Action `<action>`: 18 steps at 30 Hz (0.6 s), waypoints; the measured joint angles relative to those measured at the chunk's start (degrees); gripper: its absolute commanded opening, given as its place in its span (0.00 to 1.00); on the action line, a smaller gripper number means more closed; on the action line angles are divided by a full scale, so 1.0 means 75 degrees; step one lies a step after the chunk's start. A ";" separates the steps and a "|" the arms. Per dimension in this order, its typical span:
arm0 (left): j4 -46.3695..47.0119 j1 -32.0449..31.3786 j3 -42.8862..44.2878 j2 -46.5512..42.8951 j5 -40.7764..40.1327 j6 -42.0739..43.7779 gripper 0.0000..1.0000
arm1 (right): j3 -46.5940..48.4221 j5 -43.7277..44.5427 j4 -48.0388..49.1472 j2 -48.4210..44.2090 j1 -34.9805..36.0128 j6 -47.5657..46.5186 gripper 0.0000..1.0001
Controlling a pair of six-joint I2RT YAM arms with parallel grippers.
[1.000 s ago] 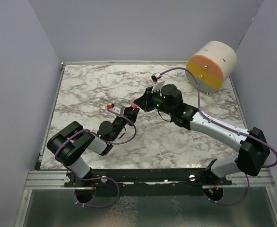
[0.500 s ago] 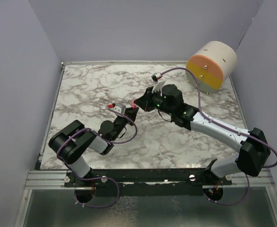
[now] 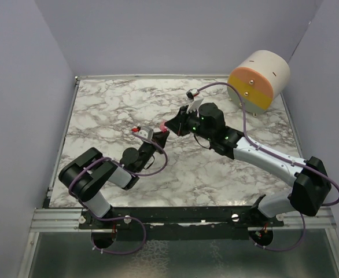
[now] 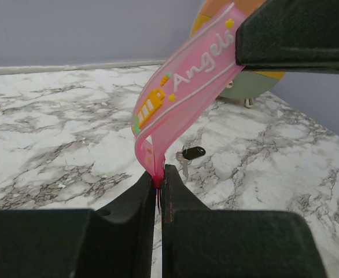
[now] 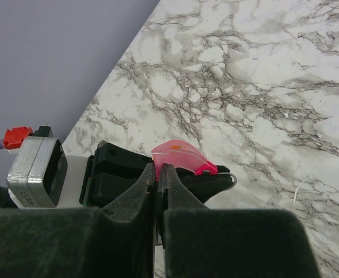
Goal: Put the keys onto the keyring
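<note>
The keyring, a pink strip [image 4: 181, 92] printed "Angels", hangs in the air between both grippers above the marble table [image 3: 111, 110]. My left gripper [image 4: 158, 176] is shut on the strip's lower end. My right gripper [image 5: 158, 168] is shut on its other end [image 5: 181, 155], and the thin metal ring [image 5: 232, 180] pokes out beside the left fingers. In the top view the two grippers meet at the strip [image 3: 164, 128] near the table's middle. The small dark key [image 4: 191, 153] lies on the marble just beyond the left fingertips, untouched.
A beige drum with an orange and yellow face [image 3: 259, 80] lies on its side at the back right corner. Lilac walls [image 3: 19, 116] close in the table on three sides. The right arm [image 3: 256, 153] stretches diagonally across the right half.
The left jaws have closed onto the lower end of the pink strip. The right gripper kept its hold and both arms barely shifted.
</note>
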 measured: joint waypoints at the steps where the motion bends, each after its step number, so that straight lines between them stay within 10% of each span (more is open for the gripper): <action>1: -0.0006 0.0000 -0.0006 -0.0044 0.0000 -0.0023 0.00 | 0.0000 -0.0003 0.0000 0.0000 -0.0023 -0.0003 0.01; 5: -0.0303 0.0000 0.0023 -0.0548 0.0038 -0.0187 0.00 | 0.0105 -0.0026 -0.0015 0.0067 -0.0079 -0.0041 0.10; 10: -0.1072 0.0003 0.0286 -0.1259 0.0140 -0.0428 0.00 | 0.0551 -0.0090 -0.0012 0.0399 -0.0181 -0.0154 0.46; 18: -0.2468 0.0023 0.0446 -0.1638 0.0533 -0.1081 0.00 | 0.0734 -0.0160 -0.0038 0.0478 -0.0440 -0.0309 0.54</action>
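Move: Pinched between the two grippers is the pink strap: its middle sits some 4 cm above the left hand, about 1 cm back and 1 cm left of it, and roughly 4 cm below the right hand, 1 cm ahead and 1 cm right. The keyring is right at the left fingertips, about 1 cm ahead and 1 cm right. On the table lies the black-headed key, about 12 cm ahead of the left hand, 11 cm to its right and 16 cm below. Letting go of the strap's upper end, the right fingers open about halfway while that hand eases forward some 3 cm and up half as much. The left hand keeps its pinch on the strap's ring end, lifts about 4 cm beneath the right gripper, then sinks back 1.5 cm, drifting slightly back and right as its fingers tip down a few degrees. ##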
